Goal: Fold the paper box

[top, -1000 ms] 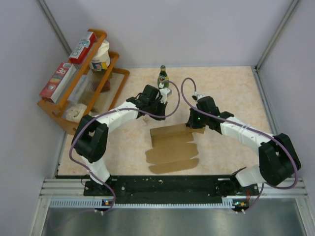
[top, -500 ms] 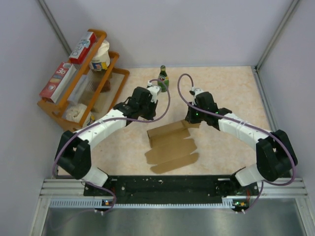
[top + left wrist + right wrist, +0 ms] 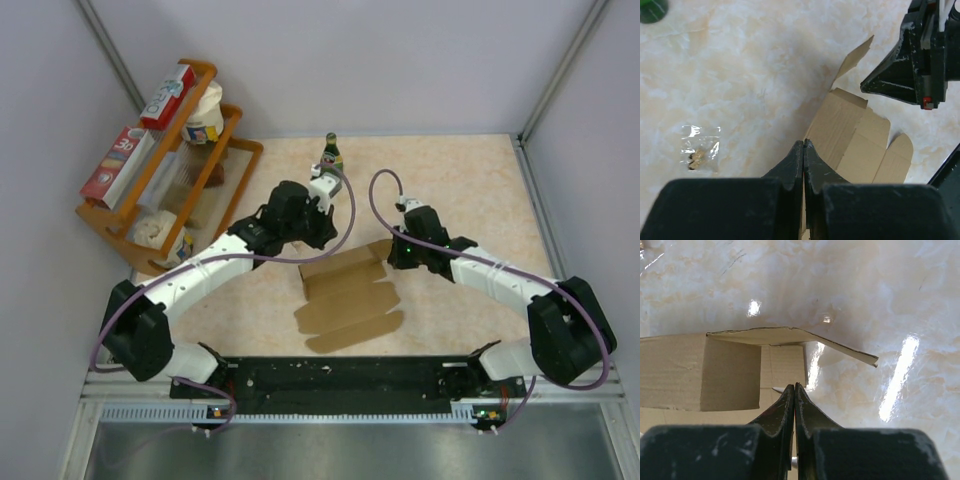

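Note:
The paper box (image 3: 345, 295) is a flat brown cardboard sheet with notched flaps, lying mid-table. Its far panel (image 3: 685, 371) is bent up, and a thin side flap (image 3: 840, 346) lifts off the table. My left gripper (image 3: 315, 245) is shut, with its tips over the sheet's far left edge (image 3: 815, 131). My right gripper (image 3: 392, 262) is shut, with its tips at the sheet's far right end beside the raised flap. The left gripper (image 3: 803, 143) and the right gripper (image 3: 794, 386) show nothing between their jaws. The right gripper also shows in the left wrist view (image 3: 910, 65).
A green bottle (image 3: 331, 157) stands just beyond the grippers. A wooden rack (image 3: 235, 150) at the back left holds red-and-white boxes (image 3: 118, 165) and jars. A small clear plastic bag (image 3: 701, 150) lies on the table left of the sheet.
The left arm has risen, and its gripper is now well above the sheet's far left edge. The right gripper has shifted slightly right and nearer. The sheet's far right flap now lifts.

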`<state>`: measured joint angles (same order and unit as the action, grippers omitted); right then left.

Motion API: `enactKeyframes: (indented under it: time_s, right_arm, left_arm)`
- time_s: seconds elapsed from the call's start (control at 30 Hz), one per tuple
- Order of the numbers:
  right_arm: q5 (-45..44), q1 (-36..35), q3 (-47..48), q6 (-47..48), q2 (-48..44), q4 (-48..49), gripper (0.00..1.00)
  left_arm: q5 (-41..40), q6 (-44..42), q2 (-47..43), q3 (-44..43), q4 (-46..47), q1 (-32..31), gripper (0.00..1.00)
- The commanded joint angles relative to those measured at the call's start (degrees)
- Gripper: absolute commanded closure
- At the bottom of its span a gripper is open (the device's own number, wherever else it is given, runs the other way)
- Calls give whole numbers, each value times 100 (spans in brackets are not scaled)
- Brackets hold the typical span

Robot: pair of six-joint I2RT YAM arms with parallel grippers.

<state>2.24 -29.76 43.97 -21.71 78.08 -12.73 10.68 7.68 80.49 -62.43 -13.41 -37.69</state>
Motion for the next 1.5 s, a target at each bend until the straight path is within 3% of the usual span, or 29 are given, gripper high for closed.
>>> enactKeyframes:
  time_s: [0.0, 0.4, 1.47]
  right_arm:
    - [-206, 58, -63, -175, -136, 218, 100]
    - [-453, 269, -239, -368, 198, 324, 100]
    - [294, 269, -406, -202, 1121, 1001, 100]
  left_arm:
    - [84, 111, 90, 91, 251, -159, 100]
    - [5, 111, 72, 653, 312, -265, 100]
    - [13, 181, 187, 1093, 453, -309, 100]
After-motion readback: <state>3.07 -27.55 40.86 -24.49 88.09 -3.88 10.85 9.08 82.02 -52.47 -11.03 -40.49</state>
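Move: The long back wall of the paper box runs below the left hand, its middle about 3 cm back, 4 cm right and 9 cm down; the parts bag lies some 5 cm ahead and 5 cm left, the front flaps about 14 cm back and 5 cm right. From the right hand, the wall's end flap is roughly 3 cm ahead, 1 cm left and 3 cm below, the wall's middle 2 cm ahead and 11 cm left. The left hand, fingers shut, sinks about 8 cm while drawing back some 4 cm, its tips coming close over the left part of the box's back wall, where contact can't be made out. The right hand, also shut, swings a couple of centimetres right, drops about 5.5 cm beside the box's right end, then eases back left and slightly forward, its tips ending behind the end flap's upper edge on the box side. ##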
